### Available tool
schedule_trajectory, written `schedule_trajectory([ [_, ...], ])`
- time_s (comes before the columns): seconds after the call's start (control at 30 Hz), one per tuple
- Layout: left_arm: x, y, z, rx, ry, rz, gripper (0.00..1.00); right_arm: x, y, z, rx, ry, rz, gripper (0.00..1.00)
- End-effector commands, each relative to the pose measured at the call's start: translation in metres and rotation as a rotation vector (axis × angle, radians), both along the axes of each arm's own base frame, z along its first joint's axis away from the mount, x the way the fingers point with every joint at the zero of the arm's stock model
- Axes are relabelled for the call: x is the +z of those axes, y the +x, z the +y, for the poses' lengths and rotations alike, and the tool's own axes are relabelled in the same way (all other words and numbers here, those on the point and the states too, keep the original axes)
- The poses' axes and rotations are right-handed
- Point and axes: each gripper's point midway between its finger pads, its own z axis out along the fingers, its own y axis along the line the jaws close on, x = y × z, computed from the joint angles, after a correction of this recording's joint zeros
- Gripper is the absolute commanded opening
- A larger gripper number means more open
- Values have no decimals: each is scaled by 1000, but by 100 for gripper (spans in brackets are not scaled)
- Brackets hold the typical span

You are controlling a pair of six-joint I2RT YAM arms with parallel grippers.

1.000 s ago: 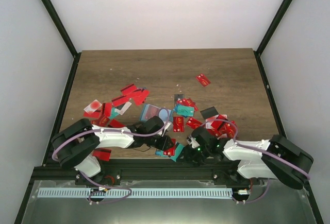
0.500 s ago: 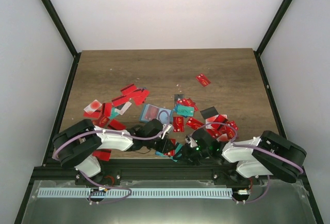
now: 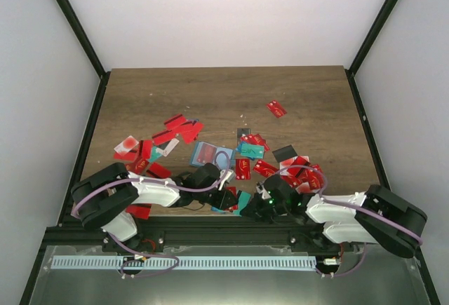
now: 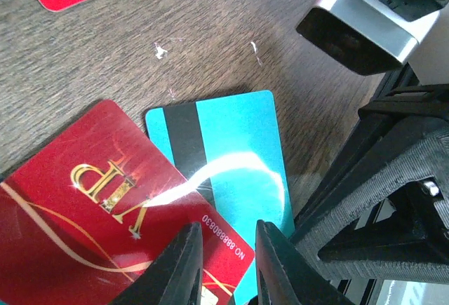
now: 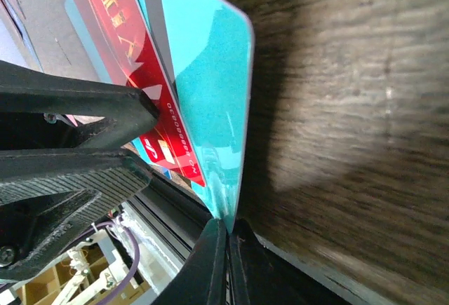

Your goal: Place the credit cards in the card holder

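Note:
A teal credit card [image 4: 238, 137] with a black stripe lies near the table's front edge, half under a red VIP card [image 4: 91, 200]. My right gripper [image 5: 228, 226] is shut on the teal card [image 5: 203, 73] by its edge, tilting it up from the wood; the red card [image 5: 116, 10] leans against it. My left gripper [image 4: 228, 238] stands just over the red card's corner, jaws narrowly apart and gripping nothing. From above, the left gripper [image 3: 226, 198] and right gripper [image 3: 248, 207] meet at the teal card [image 3: 243, 198]. The teal-blue card holder [image 3: 212, 155] lies behind them.
Red cards [image 3: 175, 130] are scattered at the left, and another heap [image 3: 303, 173] lies beside the right arm. A lone red card [image 3: 276, 109] sits farther back, a black card [image 3: 284, 153] at mid right. The black front rail [image 3: 210, 229] runs right beneath both grippers.
The right gripper has closed onto the teal card's edge and its arm has shifted slightly. The left gripper has barely moved.

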Motion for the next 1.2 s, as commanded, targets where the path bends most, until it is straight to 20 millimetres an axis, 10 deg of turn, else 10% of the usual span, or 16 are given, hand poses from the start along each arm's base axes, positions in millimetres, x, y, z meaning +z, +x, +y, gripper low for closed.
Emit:
schedule_trajectory([
  [0.0,-25,-15,17,-9,89,65,24,1,23,-3,-75,-31,-90,1],
  [0.4,15,22,20,155,79,-53,27,21,48,-26,-126,-111,-203,1],
  [0.73,71,67,45,291,25,-181,37,80,92,-41,-155,-107,-441,1],
  [1.17,160,73,44,76,-397,-260,50,184,87,25,240,285,-845,1],
])
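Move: My right hand already pinches a teal card by one corner, close over the table; the card holder lies about 21 cm ahead and 12 cm left of it. The single red card is some 16 cm ahead and 1 cm left, and the teal card on the pile 24 cm ahead and 2 cm right. From my empty left hand the holder is about 17 cm ahead and 8 cm left; the gold-lettered red card lies just below, 2 cm ahead and 3 cm left. All lie 1-2 cm lower. I keep the teal card pinched in my right hand and carry it up about 14 cm and forward 10 towards the card holder, swinging out to the right and back on the way, while the wrist rolls some 40 degrees so its forward side rises. My left hand leaves the cards alongside, rising and going forward, less far to the left, towards the holder as its fingers open wider. ##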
